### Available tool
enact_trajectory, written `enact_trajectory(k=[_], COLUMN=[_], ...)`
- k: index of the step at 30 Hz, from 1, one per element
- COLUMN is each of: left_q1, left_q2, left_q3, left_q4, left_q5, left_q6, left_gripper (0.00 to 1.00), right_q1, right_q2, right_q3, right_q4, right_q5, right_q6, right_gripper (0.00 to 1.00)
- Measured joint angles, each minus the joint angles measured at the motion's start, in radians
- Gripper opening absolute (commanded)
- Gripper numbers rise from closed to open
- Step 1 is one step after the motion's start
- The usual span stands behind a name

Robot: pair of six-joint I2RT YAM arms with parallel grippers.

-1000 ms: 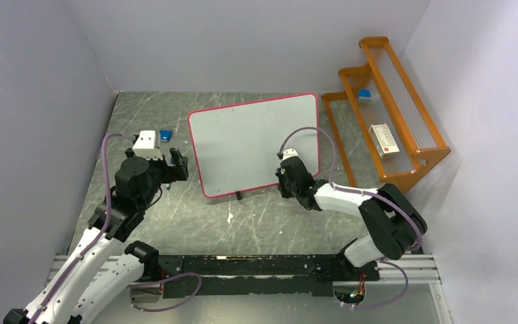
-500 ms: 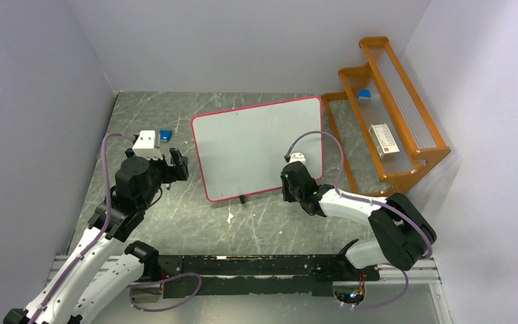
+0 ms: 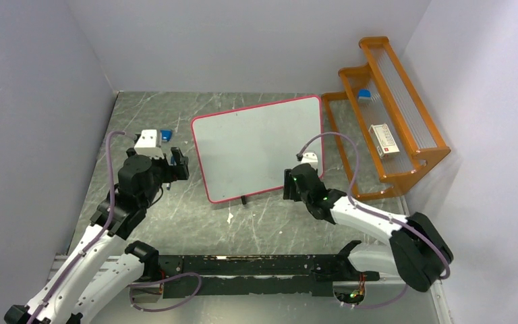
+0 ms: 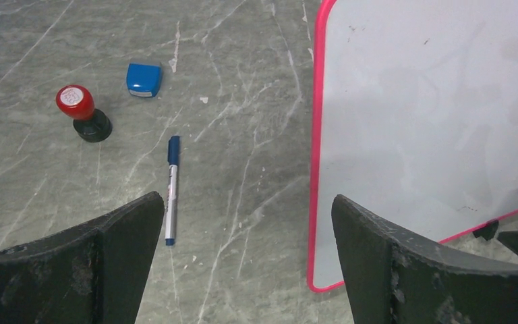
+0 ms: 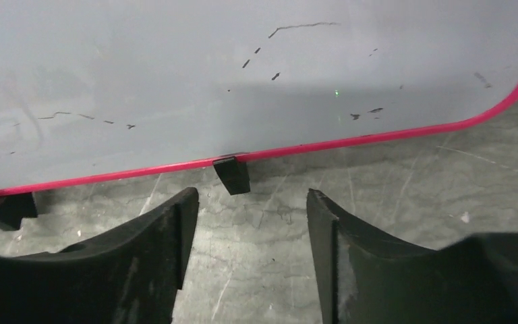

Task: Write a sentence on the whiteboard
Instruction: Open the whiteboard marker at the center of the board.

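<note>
The whiteboard (image 3: 260, 145) has a pink-red frame and stands tilted on small black feet (image 5: 233, 175) in the middle of the table. Its face (image 5: 175, 88) shows only faint dark specks; the sentence is not in view. My right gripper (image 3: 289, 181) is open just in front of the board's lower edge, its jaws on either side of a foot but short of it, with nothing between them (image 5: 249, 202). My left gripper (image 3: 179, 164) is wide open left of the board and holds nothing (image 4: 246, 199). A blue-capped marker pen (image 4: 171, 189) lies on the table beneath it.
A red-topped stamp (image 4: 81, 111) and a small blue block (image 4: 144, 79) sit left of the pen. An orange stepped rack (image 3: 405, 158) at the right holds a white box (image 3: 383, 140) and a blue item (image 3: 364, 94).
The right gripper has opened, let go of the whiteboard's lower edge and pulled back toward me. The board shifted slightly right before that. The left arm has hardly moved.
</note>
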Motion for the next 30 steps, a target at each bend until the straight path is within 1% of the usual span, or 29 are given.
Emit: enact_trajectory(k=[4, 6, 8, 13, 20, 25, 28, 30], left_q1=[0.017, 0.034, 0.053, 0.114, 0.180, 0.229, 0.262, 0.283], left_q2=[0.024, 0.039, 0.056, 0.124, 0.213, 0.327, 0.426, 0.496], left_q3=[0.000, 0.000, 0.000, 0.000, 0.027, 0.077, 0.105, 0.129], left_q4=[0.000, 0.000, -0.001, -0.002, -0.012, -0.017, -0.029, -0.045], left_q5=[-0.009, -0.014, -0.020, -0.019, -0.015, -0.010, 0.001, 0.022], left_q6=[-0.002, -0.007, -0.013, -0.033, -0.060, -0.072, -0.074, -0.074], left_gripper=[0.98, 0.98, 0.98, 0.97, 0.97, 0.97, 0.94, 0.89], right_q1=[0.000, 0.000, 0.000, 0.000, 0.000, 0.000, 0.000, 0.000], right_q2=[-0.116, -0.203, -0.275, -0.438, -0.546, -0.620, -0.679, -0.724], right_q3=[0.004, 0.022, 0.051, 0.145, 0.229, 0.230, 0.230, 0.230], right_q4=[-0.053, -0.098, -0.133, -0.198, -0.283, -0.325, -0.335, -0.334], right_q5=[0.004, 0.013, 0.027, 0.092, 0.222, 0.234, 0.227, 0.212], right_q6=[-0.011, -0.021, -0.028, -0.043, -0.042, -0.073, -0.106, -0.142], right_gripper=[0.81, 0.87, 0.99, 1.00, 1.00, 1.00, 1.00, 1.00])
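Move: The whiteboard marker lies on the table about 9 cm ahead of the left hand, 5 cm to its left and 23 cm below, with the red stamp some 8 cm left of it and 7 cm farther out, and the blue box about 15 cm beyond it and 3 cm left. The board's near-left corner is 13 cm right of the marker and 12 cm nearer. From the right hand, the marker is roughly 8 cm ahead and 39 cm left; the board's right foot is 1 cm ahead, 2 cm left and 3 cm below. Towards the marker the left hand sinks about 9 cm while swinging left and forward some 6 cm each, fingers staying wide open, tipping down and turning counter-clockwise. Away from the board's right foot, the right hand rises some 23 cm, veering right and finally slightly back, tilting up about 30 degrees as its half-open fingers spread fully. ##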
